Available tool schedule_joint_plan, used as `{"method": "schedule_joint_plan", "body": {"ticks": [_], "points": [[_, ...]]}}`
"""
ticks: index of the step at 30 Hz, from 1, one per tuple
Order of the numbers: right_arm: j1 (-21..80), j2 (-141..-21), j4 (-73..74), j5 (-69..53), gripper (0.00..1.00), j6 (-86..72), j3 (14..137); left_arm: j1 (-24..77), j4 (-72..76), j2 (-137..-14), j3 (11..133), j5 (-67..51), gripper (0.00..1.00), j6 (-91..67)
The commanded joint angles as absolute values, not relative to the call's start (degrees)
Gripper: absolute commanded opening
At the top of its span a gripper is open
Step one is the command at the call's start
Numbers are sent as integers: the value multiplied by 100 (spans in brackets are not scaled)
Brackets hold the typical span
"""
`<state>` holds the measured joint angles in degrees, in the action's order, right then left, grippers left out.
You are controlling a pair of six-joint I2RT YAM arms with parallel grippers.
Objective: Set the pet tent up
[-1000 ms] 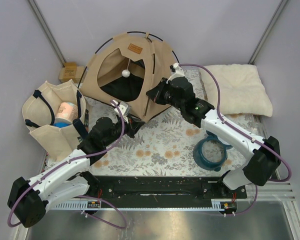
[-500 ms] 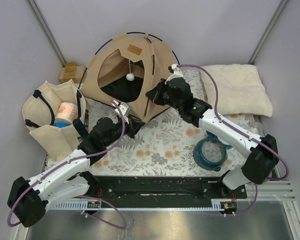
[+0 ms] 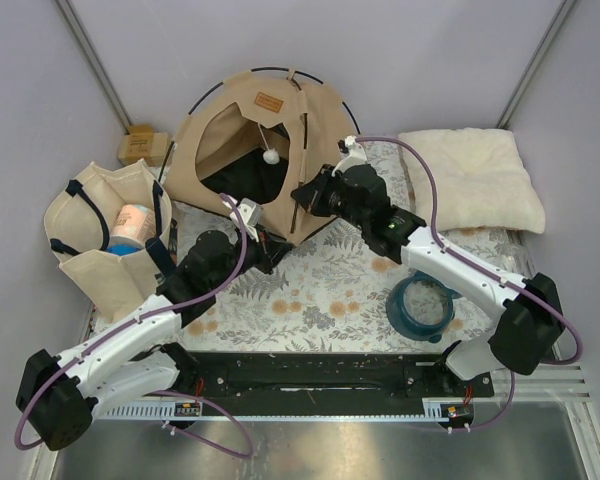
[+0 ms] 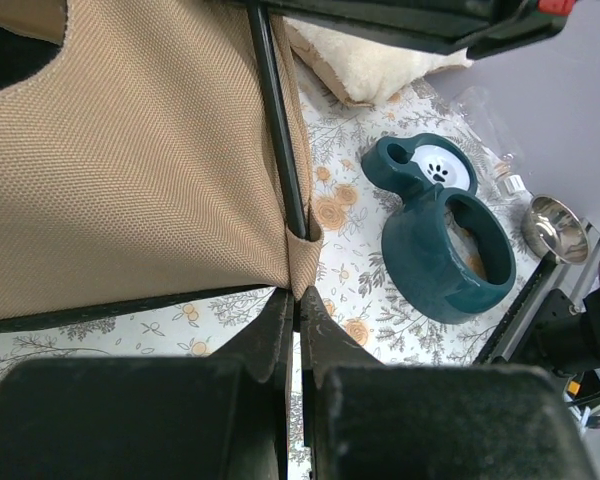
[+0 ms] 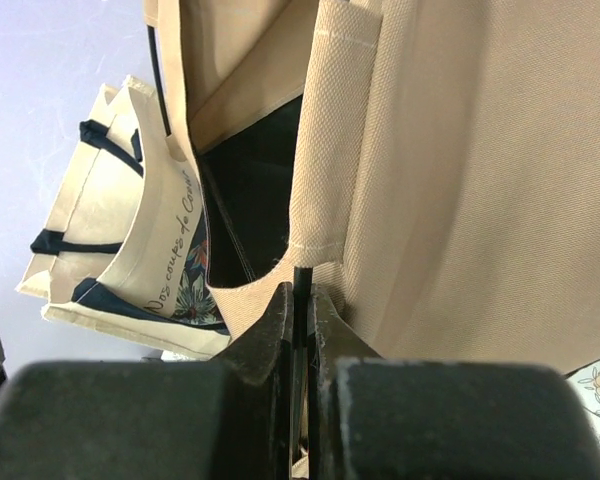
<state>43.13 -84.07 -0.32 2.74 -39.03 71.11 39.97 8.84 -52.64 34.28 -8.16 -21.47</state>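
Observation:
The pet tent (image 3: 242, 140) stands at the back of the floral mat, tan canvas with black trim, a brown label patch (image 3: 269, 101) and a white pompom (image 3: 271, 157) hanging in its doorway. My left gripper (image 3: 272, 248) is at the tent's near front corner. In the left wrist view its jaws (image 4: 298, 296) are shut on the tip of that fabric corner, where a thin dark pole (image 4: 278, 140) runs into the pocket. My right gripper (image 3: 303, 195) is at the tent's right side. Its jaws (image 5: 301, 295) are shut on a thin dark pole (image 5: 301, 276) just below a canvas sleeve.
A beige tote bag (image 3: 105, 235) with dark straps stands at the left. A cream pillow (image 3: 475, 180) lies at the back right. A teal bowl (image 3: 422, 305) sits on the floral mat (image 3: 330, 285) near the right arm. A steel bowl (image 4: 557, 225) shows in the left wrist view.
The right gripper has moved a little down and toward the front with the pole. The tent has shifted, and its pompom has swung to the right. The left gripper has barely moved.

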Motion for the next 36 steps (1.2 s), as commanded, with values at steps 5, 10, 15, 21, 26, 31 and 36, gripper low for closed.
{"method": "schedule_joint_plan", "body": {"ticks": [5,10,15,21,26,31,36], "points": [[4324,-8051,-651,96,0,-3463,6636,4087,1248,-5291,4017,-993,0,-2610],[4324,-8033,-387,667,0,-3200,6442,4087,1178,-5265,4113,-976,0,-2602],[4333,-7989,-413,660,0,-3103,6451,4087,1335,-5335,4148,-1317,0,-2663],[4351,-7928,-914,-421,0,-2866,6293,4069,1573,-5344,4192,-1696,12,-2637],[4359,-7752,-800,-545,0,-2488,5784,3999,1477,-5142,4333,-1670,40,-2523],[4351,-7340,-537,-694,0,-1996,5230,3745,1223,-4931,4614,-1442,60,-2347],[4359,-6970,-37,-642,12,-1793,5106,3604,441,-4948,5097,-582,72,-1821]]}}
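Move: Between the closed left fingertips sits the tent's raised near corner pocket, some 12 cm above the table; the door opening is about 15 cm ahead of it and 9 cm to its left, the teal fountain about 14 cm back and 29 cm to its right. The right hand pinches the pole; from it that corner lies roughly 8 cm back, 7 cm below, and the clear table patch about 12 cm back, 5 cm right, 17 cm below. Keeping its pinch on the pole, the right hand eases back a little, then drops about 10 cm while drawing some 6 cm back and 3 cm right, turning about 20 degrees, to lower the corner towards the clear table. The left hand creeps slightly right and back with the corner, then opens wide, lets go of the pocket and rises quickly about 11 cm. ##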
